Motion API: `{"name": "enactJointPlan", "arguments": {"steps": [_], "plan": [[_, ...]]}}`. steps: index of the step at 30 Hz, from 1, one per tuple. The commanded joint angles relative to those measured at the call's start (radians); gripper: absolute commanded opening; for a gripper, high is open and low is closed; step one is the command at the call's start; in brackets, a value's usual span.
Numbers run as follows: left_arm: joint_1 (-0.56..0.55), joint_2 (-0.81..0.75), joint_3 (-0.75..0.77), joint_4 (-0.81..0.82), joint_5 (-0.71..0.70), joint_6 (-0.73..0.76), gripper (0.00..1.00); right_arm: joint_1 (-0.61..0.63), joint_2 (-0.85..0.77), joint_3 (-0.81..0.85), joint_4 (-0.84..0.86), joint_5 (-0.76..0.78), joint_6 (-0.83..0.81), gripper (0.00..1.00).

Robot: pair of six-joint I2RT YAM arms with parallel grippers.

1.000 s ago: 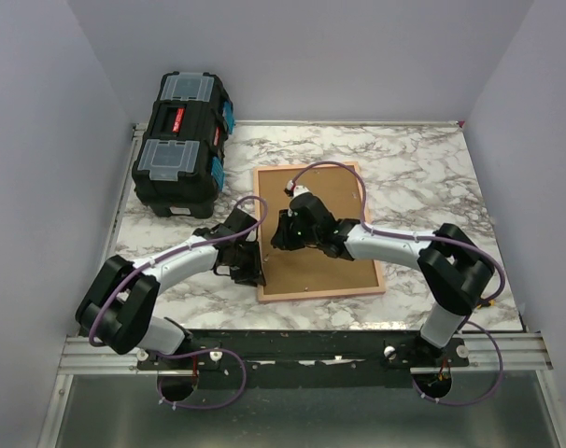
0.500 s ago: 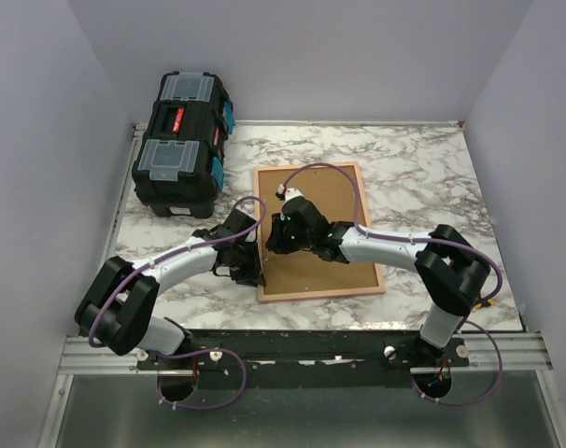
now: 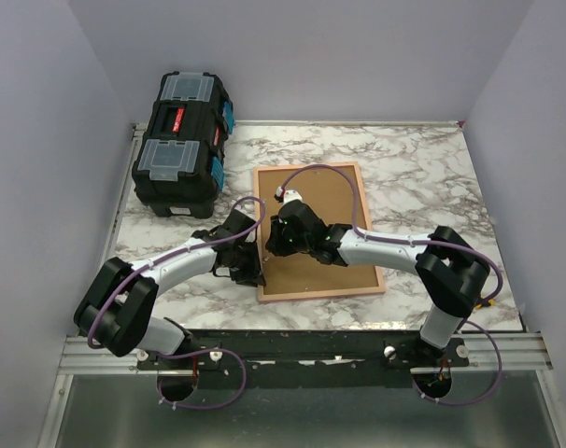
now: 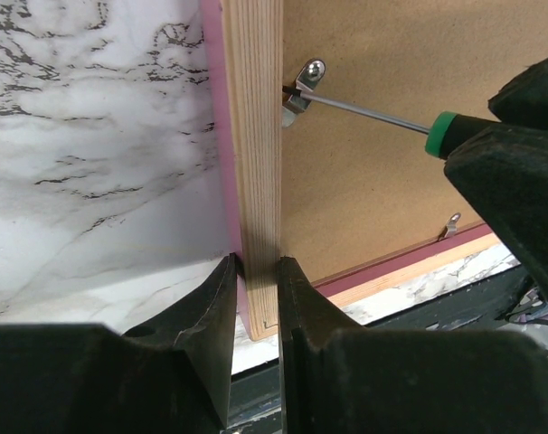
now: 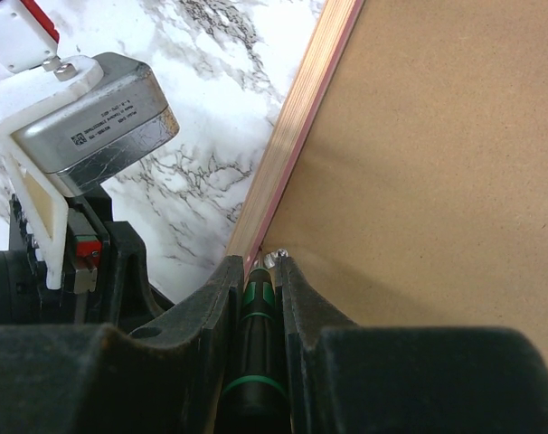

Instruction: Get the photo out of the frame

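Note:
The pink frame lies face down on the marble table, its brown back board up. The photo is hidden beneath that board. My left gripper is shut on the frame's wooden left rail, close to the near-left corner. My right gripper is shut on a black-and-green screwdriver. The screwdriver's steel shaft reaches a small metal clip at the inner side of the left rail. From above, both grippers meet at the frame's left side.
A black toolbox with blue latches stands at the back left corner of the table. A second metal clip sits on the frame's near rail. The left arm's camera housing is close beside the right gripper.
My right gripper has shifted slightly left with the screwdriver, beside the left rail. The left jaws have closed tighter on the rail.

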Motion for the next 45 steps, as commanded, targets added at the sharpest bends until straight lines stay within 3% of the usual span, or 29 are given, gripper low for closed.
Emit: {"name": "enactJointPlan", "arguments": {"steps": [1,19,26,29,37,40,45], "plan": [[-0.005,0.005,-0.03,-0.01,-0.063,0.002,0.05,0.019,-0.02,-0.025,-0.059,0.029,-0.002,0.01],[-0.004,0.011,-0.037,-0.01,-0.069,0.002,0.02,0.031,-0.067,-0.068,-0.1,0.082,0.018,0.01],[-0.005,-0.003,-0.036,-0.006,-0.068,-0.001,0.06,0.032,-0.173,-0.089,-0.06,-0.035,0.039,0.01],[-0.005,-0.019,-0.027,-0.009,-0.068,0.007,0.14,0.031,-0.259,-0.12,-0.062,0.0,0.038,0.01],[-0.007,-0.152,-0.034,-0.045,-0.049,0.013,0.59,0.031,-0.407,-0.19,-0.231,0.203,0.007,0.01],[-0.006,-0.208,-0.017,-0.097,-0.04,0.001,0.68,0.03,-0.478,-0.247,-0.243,0.237,0.042,0.01],[-0.006,-0.326,-0.014,-0.207,-0.073,-0.113,0.74,0.031,-0.551,-0.275,-0.291,0.276,0.096,0.01]]}}
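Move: The right hand's screwdriver already touches the metal clip inside the left rail, about 4 cm left, 3 cm ahead and 5 cm below that hand. The bottom rail's clip is roughly 7 cm back, 5 cm right and 5 cm below it. The left hand already pinches the left rail; from it the first clip is some 6 cm ahead and 2 cm right, and the frame's near-left corner about 4 cm straight back, both about level with it. Right hand's screwdriver pushes the clip back 1 cm, then lifts and swings 10 cm right; left releases rail, rising. ##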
